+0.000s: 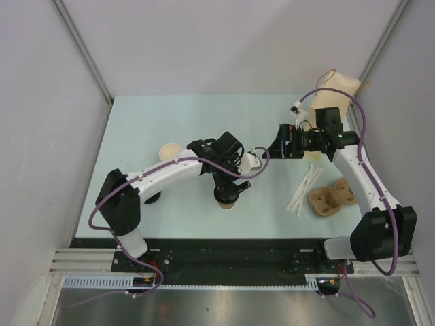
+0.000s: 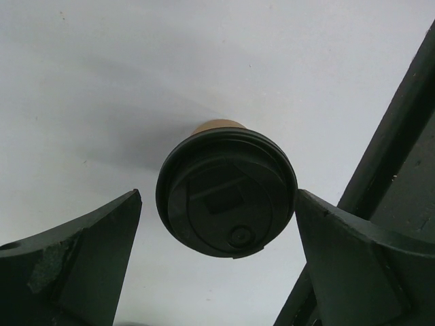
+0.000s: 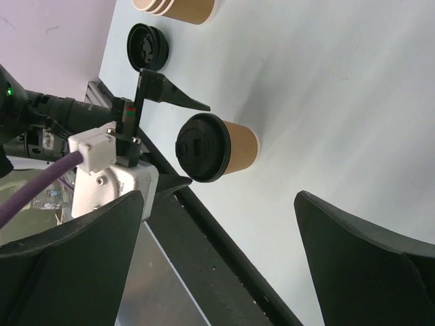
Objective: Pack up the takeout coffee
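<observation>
One takeout coffee cup, tan with a black lid, stands upright on the table. It also shows in the top view and in the right wrist view. My left gripper hangs just above it, open, with a finger on each side of the lid. The right finger is close to the lid's rim and the left finger stands apart from it. In the top view the left gripper covers most of the cup. My right gripper is open and empty above the table, to the right of the cup, as the right wrist view shows.
A stack of unlidded tan cups stands to the left, with a loose black lid near it. The tan paper bag stands at the back right. The brown pulp tray and white sticks lie at the right.
</observation>
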Controlling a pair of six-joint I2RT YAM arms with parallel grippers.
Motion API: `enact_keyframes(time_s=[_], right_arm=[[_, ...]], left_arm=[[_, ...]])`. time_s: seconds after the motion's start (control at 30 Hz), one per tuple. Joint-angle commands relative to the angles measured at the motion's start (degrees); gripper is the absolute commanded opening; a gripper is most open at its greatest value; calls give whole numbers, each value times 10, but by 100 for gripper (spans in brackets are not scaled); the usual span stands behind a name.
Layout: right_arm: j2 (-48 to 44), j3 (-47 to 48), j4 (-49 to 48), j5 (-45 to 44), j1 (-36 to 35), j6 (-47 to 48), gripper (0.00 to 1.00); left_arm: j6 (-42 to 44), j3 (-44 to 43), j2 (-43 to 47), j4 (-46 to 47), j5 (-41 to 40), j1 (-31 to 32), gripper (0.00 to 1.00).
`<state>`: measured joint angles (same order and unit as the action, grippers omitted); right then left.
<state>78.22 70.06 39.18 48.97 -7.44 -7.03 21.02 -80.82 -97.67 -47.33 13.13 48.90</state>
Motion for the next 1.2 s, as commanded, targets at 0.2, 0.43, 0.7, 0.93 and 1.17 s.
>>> enact_keyframes(time_s=[0.2,0.43,0.7,0.93,1.17], right_arm=[[-7,10,-9,17,-1,-3,100],[-5,9,-10,16,-1,-4,100],[-3,9,-12,17,-1,-5,100],[-4,8,-13,17,0,-8,100],[-5,9,-16,19,1,-10,100]], left_arm=[[-4,0,-2,11,-7,2,100],[-4,14,-1,15,-13,2,95],[-3,10,8,11,-19,2,77],[0,-22,17,-16,-35,-30,58],[14,-115,-20,-53,-22,-142,53]])
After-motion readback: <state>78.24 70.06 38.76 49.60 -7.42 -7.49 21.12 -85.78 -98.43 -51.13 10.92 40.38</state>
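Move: The lidded cup stands upright between my left hand's open fingers, straight below them, its middle about 5 cm down. From that hand the stack of empty cups is some 10 cm ahead and 16 cm to the left, and the spare black lids lie about 3 cm ahead and 24 cm to the left, flat on the table. From my right hand the lidded cup is roughly 8 cm back, 13 cm to the left and 15 cm below. With my left hand I ease down barely a centimetre over the lidded cup and close my wide-open fingers until they pinch it from both sides at the lid. Keeping that grip, I then draw it forward and left, towards the empty cups, about 5 cm and gathering speed, rising some 2 cm with a slight counter-clockwise turn. ##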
